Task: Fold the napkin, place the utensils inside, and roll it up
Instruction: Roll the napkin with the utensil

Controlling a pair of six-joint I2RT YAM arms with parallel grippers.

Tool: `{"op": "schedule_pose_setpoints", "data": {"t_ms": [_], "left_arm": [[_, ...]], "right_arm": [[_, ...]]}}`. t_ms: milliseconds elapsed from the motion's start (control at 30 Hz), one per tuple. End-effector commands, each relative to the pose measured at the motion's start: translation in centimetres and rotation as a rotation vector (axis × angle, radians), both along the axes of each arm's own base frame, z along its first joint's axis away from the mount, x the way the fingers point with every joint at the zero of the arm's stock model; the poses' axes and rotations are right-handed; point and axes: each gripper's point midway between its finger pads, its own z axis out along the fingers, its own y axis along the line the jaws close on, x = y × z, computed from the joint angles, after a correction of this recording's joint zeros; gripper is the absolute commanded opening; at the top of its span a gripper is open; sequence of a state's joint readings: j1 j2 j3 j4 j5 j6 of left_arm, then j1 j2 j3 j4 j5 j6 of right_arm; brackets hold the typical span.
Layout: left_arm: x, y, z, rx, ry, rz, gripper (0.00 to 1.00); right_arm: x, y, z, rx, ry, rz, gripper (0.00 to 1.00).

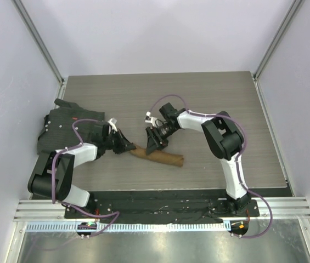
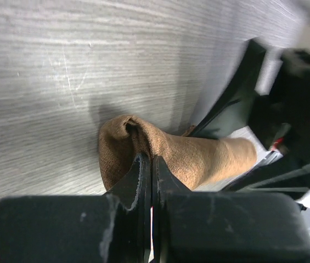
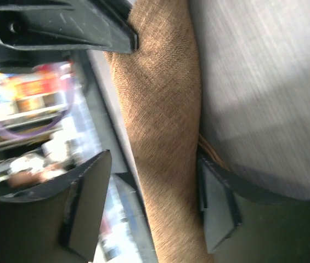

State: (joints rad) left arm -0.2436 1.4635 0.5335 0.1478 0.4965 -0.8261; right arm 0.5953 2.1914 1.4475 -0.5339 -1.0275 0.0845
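Note:
The napkin (image 1: 160,157) lies rolled into a tan-brown tube on the table, running left to right in front of both arms. My left gripper (image 1: 125,146) is at the tube's left end, its jaws pressed together on a fold of the cloth (image 2: 138,134). My right gripper (image 1: 156,143) is open and straddles the roll (image 3: 160,109) near its left part. One of its fingers (image 3: 215,203) rests against the cloth and the other finger (image 3: 89,203) stands apart from it. The utensils are hidden from every view.
A dark grey-black textured mat (image 1: 67,129) lies crumpled at the table's left edge, behind my left arm. The wood-grain table (image 1: 209,93) is walled by pale panels on three sides. The black base plate (image 1: 160,200) runs along the near edge.

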Motion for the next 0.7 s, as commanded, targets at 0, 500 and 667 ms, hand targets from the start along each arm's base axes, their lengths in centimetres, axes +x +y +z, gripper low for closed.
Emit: {"op": "schedule_pose_setpoints", "data": {"t_ms": [0,500,667], "left_arm": [[0.1,0.3,-0.3,0.045,0.058,-0.011,0.0],[0.2,0.9,-1.6,0.094,0.237,-0.026,0.0],[0.1,0.7,-1.9,0.079,0.259,-0.031,0.0]], "right_arm": [[5.2,-1.8,2.4,-0.135,-0.434,-0.096,0.74],[3.4,-0.4,4.0,-0.201,-1.077,0.024,0.9],[2.8,-0.1,2.4,-0.22,-1.066,0.092,0.9]]}}
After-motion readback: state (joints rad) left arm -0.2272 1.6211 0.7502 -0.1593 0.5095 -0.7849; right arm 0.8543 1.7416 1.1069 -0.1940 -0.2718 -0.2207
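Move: The napkin roll lies crosswise between the hands, its middle about 2 cm back, 2 cm right and 2 cm below the right fingers, which straddle it. Its right end is some 11 cm right and 4 cm back of that hand. The closed left gripper's tips, already pinching the left end, are roughly 7 cm left and 1 cm ahead of it. From the left hand, the roll's middle is about 9 cm right and 3 cm back. Lift the right gripper clear of the napkin roll, up about 5 cm and forward 4 cm with some drift right, opening wider; then bring it back, left and partly down above the roll. Meanwhile swing its fingers some 55 degrees, from slanting backward to pointing more steeply down. Keep the left gripper pinching the left end, easing it down slightly while tipping its fingers downward. ##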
